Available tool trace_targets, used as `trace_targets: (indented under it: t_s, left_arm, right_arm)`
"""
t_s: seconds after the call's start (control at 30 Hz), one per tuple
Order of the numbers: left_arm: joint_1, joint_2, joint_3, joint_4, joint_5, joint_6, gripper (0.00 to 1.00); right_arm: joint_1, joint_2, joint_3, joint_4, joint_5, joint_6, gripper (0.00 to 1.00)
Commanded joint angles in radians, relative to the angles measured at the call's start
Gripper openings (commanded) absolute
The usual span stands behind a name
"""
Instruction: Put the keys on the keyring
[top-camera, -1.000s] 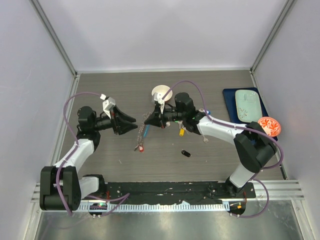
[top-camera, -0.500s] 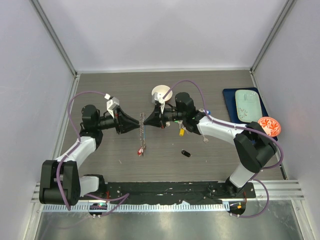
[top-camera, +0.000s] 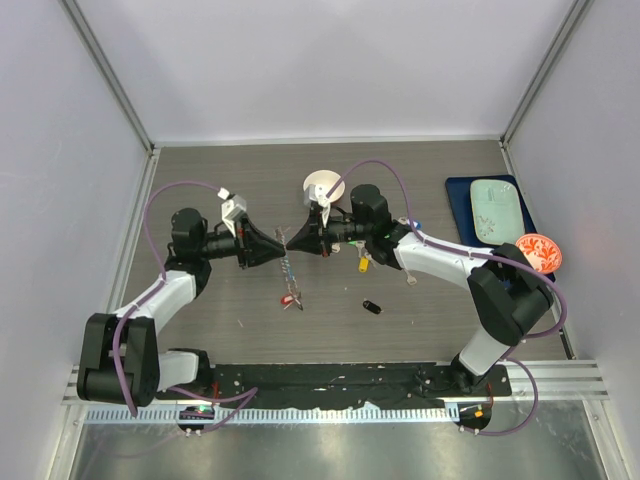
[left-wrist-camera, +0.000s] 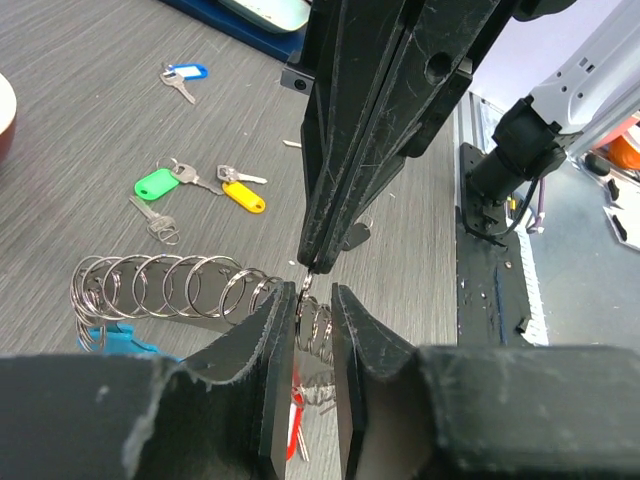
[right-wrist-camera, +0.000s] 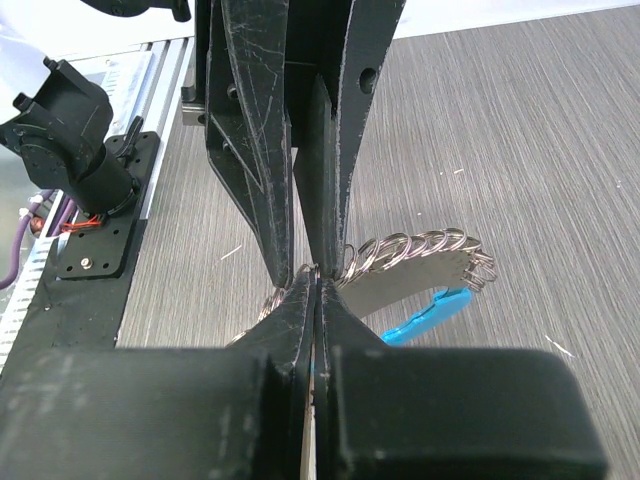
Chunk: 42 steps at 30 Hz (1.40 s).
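The keyring (left-wrist-camera: 170, 285) (top-camera: 289, 268) is a coil of silver wire loops with a bright-blue tag (left-wrist-camera: 110, 335). It hangs above the table between both arms. My right gripper (right-wrist-camera: 318, 272) is shut on one loop of the keyring (right-wrist-camera: 420, 248). My left gripper (left-wrist-camera: 312, 320) faces it with narrowly parted jaws on either side of a neighbouring loop. A gap shows beside the right finger (left-wrist-camera: 348, 340). A red-tagged key (top-camera: 289, 298) dangles from the coil's low end. Green (left-wrist-camera: 155, 183), yellow (left-wrist-camera: 243, 195), blue (left-wrist-camera: 185, 72) and plain (left-wrist-camera: 155, 222) keys lie on the table.
A black-tagged key (top-camera: 371, 307) lies near the table's middle. A small white bowl (top-camera: 322, 186) stands behind the grippers. At the right lie a blue mat (top-camera: 458, 200) with a pale green plate (top-camera: 495, 210) and an orange bowl (top-camera: 540, 253).
My left gripper has moved right until its tips meet the right gripper's, and its jaws have narrowed around the coil. The hanging red key has shifted slightly right.
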<state>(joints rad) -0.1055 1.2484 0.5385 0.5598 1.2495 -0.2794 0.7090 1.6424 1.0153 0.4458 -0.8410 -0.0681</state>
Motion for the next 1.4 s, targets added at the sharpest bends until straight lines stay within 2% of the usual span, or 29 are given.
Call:
trace_targets:
  t_s: [0.0,0.1,0.2,0.23,0.33,0.4,0.43,0.47,0.53,0.57,0.77,1.0,1.07,1.17,1.23,1.37]
  left_arm:
    - [-0.013,0.006,0.038,-0.012,-0.016,0.035,0.23]
    - [-0.014,0.005,0.041,-0.026,-0.030,0.043,0.17]
    - [-0.016,-0.004,0.044,-0.037,-0.039,0.051,0.02]
    - [-0.016,-0.009,0.044,-0.038,-0.047,0.055,0.00]
    - [-0.017,-0.038,0.046,-0.063,-0.077,0.089,0.00]
    - [-0.016,-0.087,0.076,-0.208,-0.107,0.170,0.00]
    - [-0.016,-0.107,0.090,-0.275,-0.125,0.260,0.00]
    - [-0.017,-0.128,0.107,-0.419,-0.171,0.328,0.00]
    - [-0.016,-0.187,0.141,-0.538,-0.221,0.408,0.00]
    - [-0.016,-0.204,0.156,-0.642,-0.272,0.483,0.00]
    - [-0.062,-0.319,0.196,-0.906,-0.461,0.635,0.00]
    - [-0.184,-0.331,0.245,-1.060,-0.657,0.720,0.00]
    - [-0.212,-0.314,0.258,-1.086,-0.668,0.721,0.00]
    - [-0.247,-0.300,0.262,-1.112,-0.668,0.735,0.00]
    - [-0.263,-0.296,0.262,-1.129,-0.685,0.752,0.00]
    - [-0.283,-0.296,0.259,-1.143,-0.677,0.761,0.00]
  right_arm:
    - [0.000,-0.035,0.014,0.085,-0.026,0.013,0.01]
    - [0.001,-0.033,0.014,0.088,-0.032,0.016,0.01]
    - [0.003,-0.033,0.012,0.088,-0.033,0.014,0.01]
    - [0.001,-0.033,0.012,0.088,-0.032,0.014,0.01]
    - [0.001,-0.035,0.011,0.079,-0.027,0.008,0.01]
    - [0.001,-0.033,0.017,0.048,-0.014,-0.007,0.01]
    - [0.001,-0.033,0.025,0.027,0.005,-0.016,0.01]
    - [0.001,-0.033,0.028,-0.011,0.017,-0.019,0.08]
    - [0.000,-0.035,0.045,-0.044,0.036,-0.025,0.16]
    - [0.000,-0.035,0.051,-0.079,0.037,-0.025,0.23]
    - [0.000,-0.085,0.022,-0.122,0.132,-0.013,0.44]
    - [0.000,-0.119,-0.050,-0.022,0.093,0.065,0.47]
    - [0.000,-0.099,-0.081,0.078,0.068,0.150,0.49]
    - [0.001,-0.038,-0.084,0.177,-0.001,0.195,0.54]
    - [0.007,-0.007,-0.072,0.189,-0.070,0.183,0.55]
    - [0.043,-0.024,-0.107,0.197,-0.076,0.068,0.55]
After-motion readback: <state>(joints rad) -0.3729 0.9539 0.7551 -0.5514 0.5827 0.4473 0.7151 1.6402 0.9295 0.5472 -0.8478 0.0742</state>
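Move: The keyring edge is about 1 cm to the right of the left hand, between its part-open fingers and level with them. It is still pinched in the shut right fingers, at the right hand's own point. From the left hand, the red tag hangs some 8 cm back, 1 cm right and 8 cm down. On the table 15 cm below lie the yellow tag, 2 cm ahead and 18 cm right, and the green tag, 8 cm ahead and 15 cm right. Left fingers pinch the keyring's edge, right ones let go; left carries it 6 cm back and down, rolling. ##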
